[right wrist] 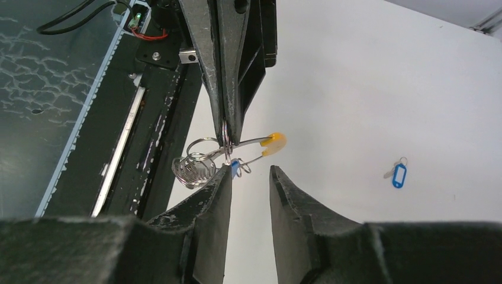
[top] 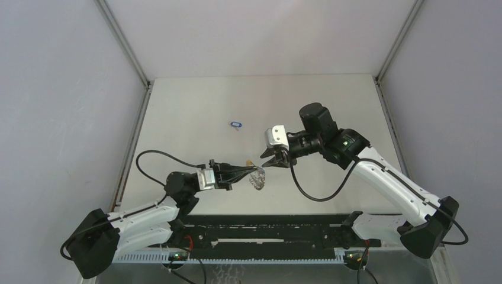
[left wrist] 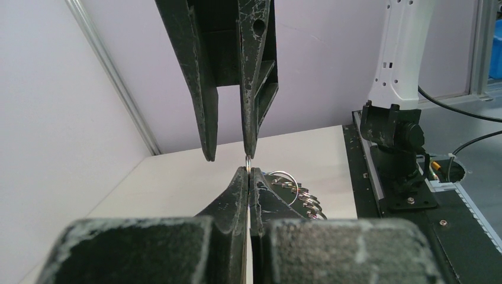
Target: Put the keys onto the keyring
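Observation:
My left gripper [left wrist: 249,171] is shut on a thin silvery ring of the keyring [right wrist: 198,164] and holds it above the table. The keyring is a bundle of wire loops with a straight wire ending in a yellow tip [right wrist: 274,140]. A small blue tag [right wrist: 235,167] of one of the keys hangs at the keyring, right beside my right gripper's left fingertip. My right gripper [right wrist: 250,173] faces the left one tip to tip, jaws open with nothing between them. The other of the keys [right wrist: 399,175], also blue-tagged, lies flat on the table [top: 236,125], far from both grippers.
The black rail [top: 266,228] with the arm bases runs along the near table edge. Grey walls and metal posts [top: 127,44] enclose the white tabletop [top: 331,94]. A black cable [top: 314,192] loops below the right arm.

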`<action>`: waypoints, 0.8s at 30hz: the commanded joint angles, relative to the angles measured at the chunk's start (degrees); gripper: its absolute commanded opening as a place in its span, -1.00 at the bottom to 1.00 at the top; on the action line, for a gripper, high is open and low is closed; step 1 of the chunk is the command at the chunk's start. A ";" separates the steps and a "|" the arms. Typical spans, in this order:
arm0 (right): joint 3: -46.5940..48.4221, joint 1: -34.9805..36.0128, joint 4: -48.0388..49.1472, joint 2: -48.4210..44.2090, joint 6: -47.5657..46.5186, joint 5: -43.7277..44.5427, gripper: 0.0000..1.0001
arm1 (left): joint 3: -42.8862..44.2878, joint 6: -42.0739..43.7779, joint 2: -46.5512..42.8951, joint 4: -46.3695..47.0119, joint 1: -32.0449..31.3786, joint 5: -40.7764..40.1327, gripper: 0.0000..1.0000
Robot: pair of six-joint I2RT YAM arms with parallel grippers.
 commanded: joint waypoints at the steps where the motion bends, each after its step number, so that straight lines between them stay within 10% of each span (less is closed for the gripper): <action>1: 0.10 0.45 1.10 0.49 -1.31 -3.16 -0.40 | 0.05 0.14 -0.97 2.52 0.35 0.36 -0.99; 24: 0.10 1.00 -1.08 3.22 -1.20 -4.66 -0.94 | 0.18 0.09 -1.67 2.47 0.44 -0.34 -0.99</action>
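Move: The key's small wire ring, jutting from the left fingertips, lies about 1 cm back, 1 cm to the left and 2 cm below the parted right fingertips; from the left hand it is 1 cm to the right and 1 cm up, level front to back. The keyring's coiled bundle hangs some 4 cm back, 2 cm left and 5 cm below the right hand. Its yellow part sits level with the right hand, 4 cm left and 3 cm below. The right hand, fingers about a third open, first eases back and slightly left by about 1 cm towards the key's small wire ring at the left fingertips, then sinks about 1.5 cm with a small 5-degree wrist turn while its fingers draw nearly shut around that ring's free edge. The left hand stays in place throughout and keeps its pinch on the keyring's wire, holding it up for the right fingers. ##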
